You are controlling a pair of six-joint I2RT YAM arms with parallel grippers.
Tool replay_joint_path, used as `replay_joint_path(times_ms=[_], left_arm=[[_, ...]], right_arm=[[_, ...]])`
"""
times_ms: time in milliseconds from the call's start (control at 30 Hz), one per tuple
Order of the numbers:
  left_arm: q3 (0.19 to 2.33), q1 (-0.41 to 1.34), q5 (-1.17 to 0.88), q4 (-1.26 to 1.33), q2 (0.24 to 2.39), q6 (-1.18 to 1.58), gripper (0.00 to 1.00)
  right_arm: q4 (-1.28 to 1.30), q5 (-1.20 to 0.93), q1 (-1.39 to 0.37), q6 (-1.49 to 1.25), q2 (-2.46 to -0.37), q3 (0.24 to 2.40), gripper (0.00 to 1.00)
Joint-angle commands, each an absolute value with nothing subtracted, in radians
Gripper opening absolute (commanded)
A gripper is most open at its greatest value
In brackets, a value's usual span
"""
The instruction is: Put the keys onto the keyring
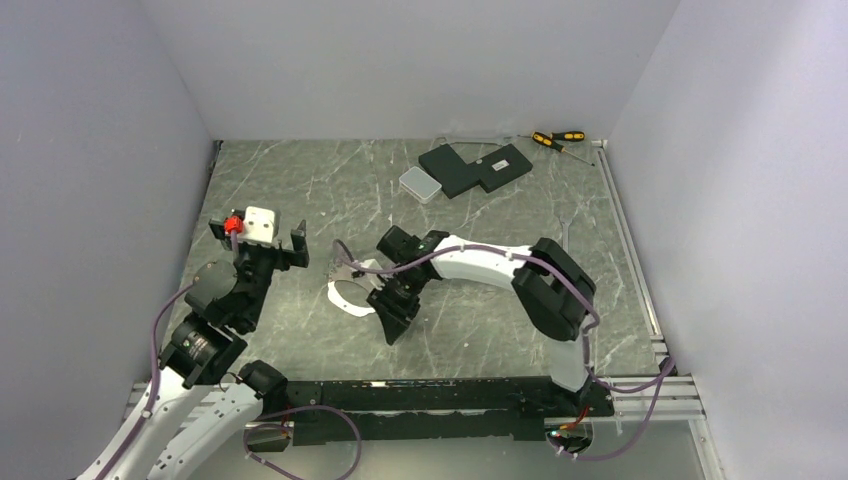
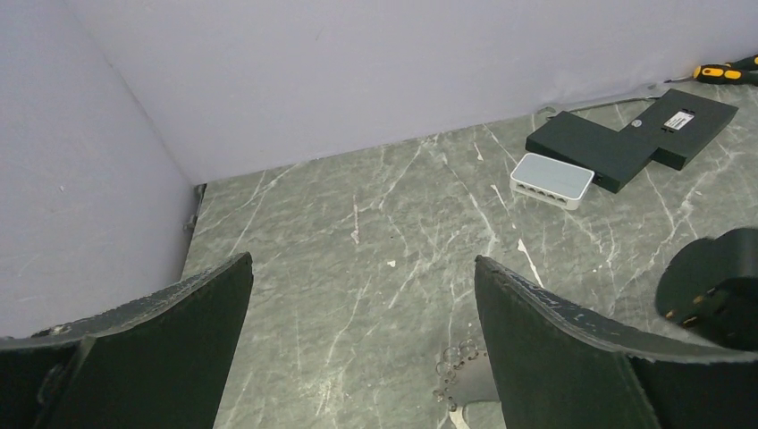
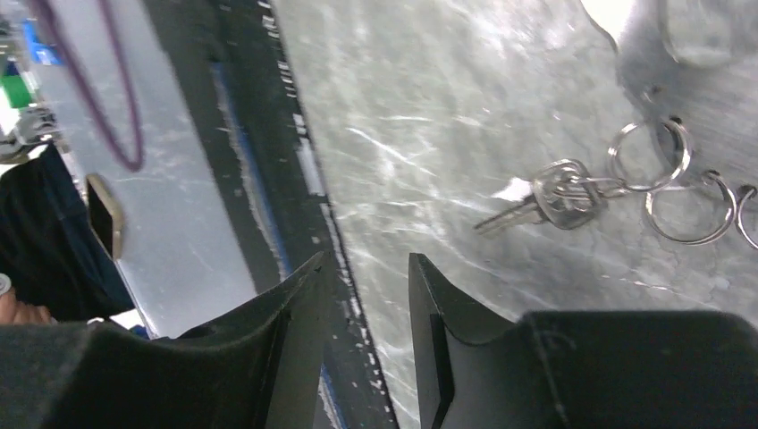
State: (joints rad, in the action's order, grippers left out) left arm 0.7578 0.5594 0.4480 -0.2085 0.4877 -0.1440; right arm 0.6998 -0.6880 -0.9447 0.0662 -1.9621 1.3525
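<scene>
The keys [image 3: 541, 201] lie flat on the marble table, bunched on a small split ring that links to more small rings [image 3: 688, 210]. The keyring [image 1: 333, 295] is a pale oval loop on the table, just left of my right gripper [image 1: 392, 330]. In the right wrist view, the right gripper [image 3: 366, 261] points toward the table's near edge, its jaws apart with nothing between them, and the keys sit off to its right. My left gripper [image 1: 257, 233] hovers wide open and holds nothing. Under its right finger, the left wrist view [image 2: 362, 261] shows the small rings [image 2: 458, 359].
At the back of the table stand a small white box [image 1: 420, 184] and a black L-shaped box [image 1: 475, 167]. Two yellow-handled screwdrivers [image 1: 558, 138] lie by the wall. A metal rail [image 1: 450, 385] runs along the near edge, and walls close in the left, back and right.
</scene>
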Motion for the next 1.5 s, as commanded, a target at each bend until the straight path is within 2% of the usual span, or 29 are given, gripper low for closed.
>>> replay_joint_path(times_ms=[0,200,467,567,600,633,667,733,900,1100,1300,1467], left_arm=[[0.787,0.548,0.435,-0.192,0.497,-0.129,0.98],[0.784,0.54,0.435,-0.189,0.493,-0.122,0.98],[0.778,0.533,0.433,-0.18,0.487,-0.116,0.99],[0.772,0.534,0.404,-0.174,0.481,-0.117,0.99],[0.769,0.533,0.394,-0.172,0.479,-0.117,0.99],[0.766,0.533,0.391,-0.168,0.479,-0.118,0.99],[0.762,0.534,0.391,-0.162,0.481,-0.118,0.99],[0.752,0.534,0.388,-0.147,0.492,-0.12,0.99],[0.762,0.532,0.372,-0.154,0.55,-0.111,1.0],[0.769,0.532,0.376,-0.149,0.605,-0.091,1.0],[0.782,0.532,0.388,-0.17,0.637,-0.083,0.99],[0.791,0.531,0.392,-0.177,0.647,-0.097,0.99]], right_arm=[[0.568,-0.824,-0.922,0.073,-1.834,1.326,0.41],[0.401,-0.643,-0.878,-0.013,-1.73,1.266,0.41],[0.234,-0.487,-0.864,-0.036,-1.623,1.237,0.48],[0.153,-0.396,-0.864,-0.054,-1.576,1.208,0.63],[0.127,-0.344,-0.862,-0.065,-1.562,1.198,0.73],[0.103,-0.303,-0.862,-0.071,-1.551,1.192,0.86],[0.085,-0.256,-0.862,-0.072,-1.544,1.19,0.94],[0.056,-0.188,-0.862,-0.083,-1.527,1.191,0.99],[-0.128,-0.016,-0.862,-0.129,-1.436,1.125,1.0],[-0.408,0.259,-0.862,-0.251,-1.298,0.944,1.0],[-0.315,0.36,-0.862,-0.263,-1.237,0.947,1.0],[-0.343,0.37,-0.862,-0.253,-1.146,0.847,1.0]])
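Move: The released keys lie about 4 cm ahead of the open right hand, level with it sideways and some 4 cm below. The keyring plate is centred about 11 cm ahead and 6 cm left of that hand; the white box stands roughly 36 cm ahead and 7 cm right. From the left hand the keys lie about 8 cm back, 19 cm right and 32 cm below. Right hand rises about 25 cm away from the keys and forward, levelling, opening wide; left dips slightly forward. ##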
